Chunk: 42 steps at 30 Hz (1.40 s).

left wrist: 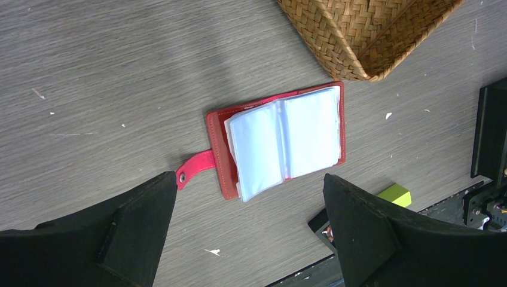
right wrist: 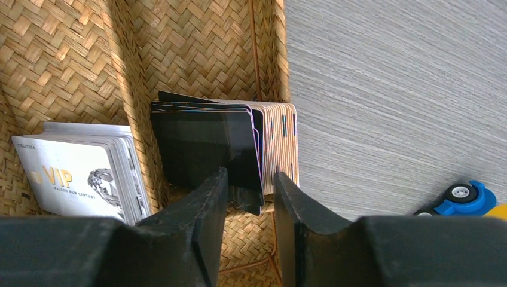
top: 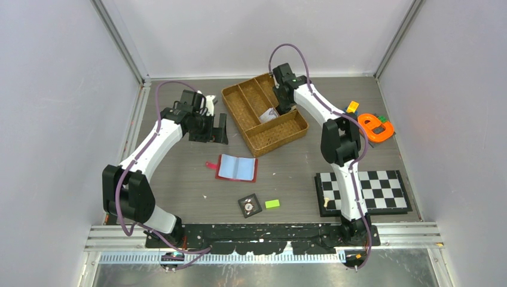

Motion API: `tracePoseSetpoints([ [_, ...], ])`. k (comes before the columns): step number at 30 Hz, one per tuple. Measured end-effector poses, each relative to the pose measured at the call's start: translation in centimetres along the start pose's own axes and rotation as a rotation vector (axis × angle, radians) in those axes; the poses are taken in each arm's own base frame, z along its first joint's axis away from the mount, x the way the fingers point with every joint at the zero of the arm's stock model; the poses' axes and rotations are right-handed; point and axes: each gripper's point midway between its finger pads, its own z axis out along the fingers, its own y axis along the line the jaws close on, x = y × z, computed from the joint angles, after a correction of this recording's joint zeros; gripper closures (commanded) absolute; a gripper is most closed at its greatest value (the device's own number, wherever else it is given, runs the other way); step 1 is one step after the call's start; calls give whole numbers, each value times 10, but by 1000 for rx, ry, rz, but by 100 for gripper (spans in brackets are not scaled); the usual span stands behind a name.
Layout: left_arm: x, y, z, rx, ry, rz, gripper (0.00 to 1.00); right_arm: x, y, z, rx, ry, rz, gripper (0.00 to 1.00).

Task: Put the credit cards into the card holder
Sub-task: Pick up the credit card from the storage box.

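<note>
The card holder (top: 237,168) lies open on the table, red with a short tab and pale blue inner pockets (left wrist: 281,140). My left gripper (left wrist: 251,179) hovers open above it, one finger on each side; from above it (top: 210,133) hangs left of the woven tray. The credit cards stand in the tray: a black-faced stack with tan-orange striped edges (right wrist: 221,143) and a white "VIP" stack (right wrist: 84,167). My right gripper (right wrist: 251,185) reaches down into the tray (top: 282,109). Its jaws stand apart around a corner of the black card, not clamping it.
The woven brown divided tray (top: 239,104) sits at the back centre. A black tile with a dial (top: 250,205) and a green block (top: 272,204) lie near the front. A checkerboard (top: 365,191) is at the right, an orange toy (top: 375,127) behind it.
</note>
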Motion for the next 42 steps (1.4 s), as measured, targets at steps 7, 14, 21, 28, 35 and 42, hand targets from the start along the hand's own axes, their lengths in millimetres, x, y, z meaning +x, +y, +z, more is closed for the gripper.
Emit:
tracePoseSetpoints([
  [7, 0, 0, 0, 0, 1, -1, 5, -6, -7, -4, 33, -13, 5, 72],
  [14, 0, 0, 0, 0, 1, 0, 5, -7, -6, -5, 37, -15, 2, 86],
  [21, 0, 0, 0, 0, 1, 0, 5, -8, -6, -5, 34, -19, 4, 95],
  [28, 0, 0, 0, 0, 2, 0, 5, -10, -5, -7, 29, -25, 5, 100],
  [35, 0, 0, 0, 0, 2, -1, 5, -11, -2, -9, 24, -35, 2, 100],
  [42, 1, 0, 0, 0, 2, -1, 5, -15, 0, -20, 21, -56, -1, 99],
])
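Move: The black credit card lies right at the right hand, its middle some 3 cm left of the fingertips, 2 cm ahead and 3 cm below, with its near right edge between the open fingers. The peach-edged stack sits about 1 cm right and 2 cm ahead; the VIP cards, one compartment over, are roughly 10 cm left and 2 cm back. The toy car is some 22 cm right and 2 cm back. From the left hand the black card is about 27 cm right, 19 cm ahead. Pinching the upper edge of the black card, the right fingers go from a partial opening to almost shut while the hand eases up about 1 cm with a slight shift forward. Once they have closed, it creeps up and then quickens, reaching some 2.5 cm above where it began, drifting about 1 cm left on the last part, wrist barely turning. ##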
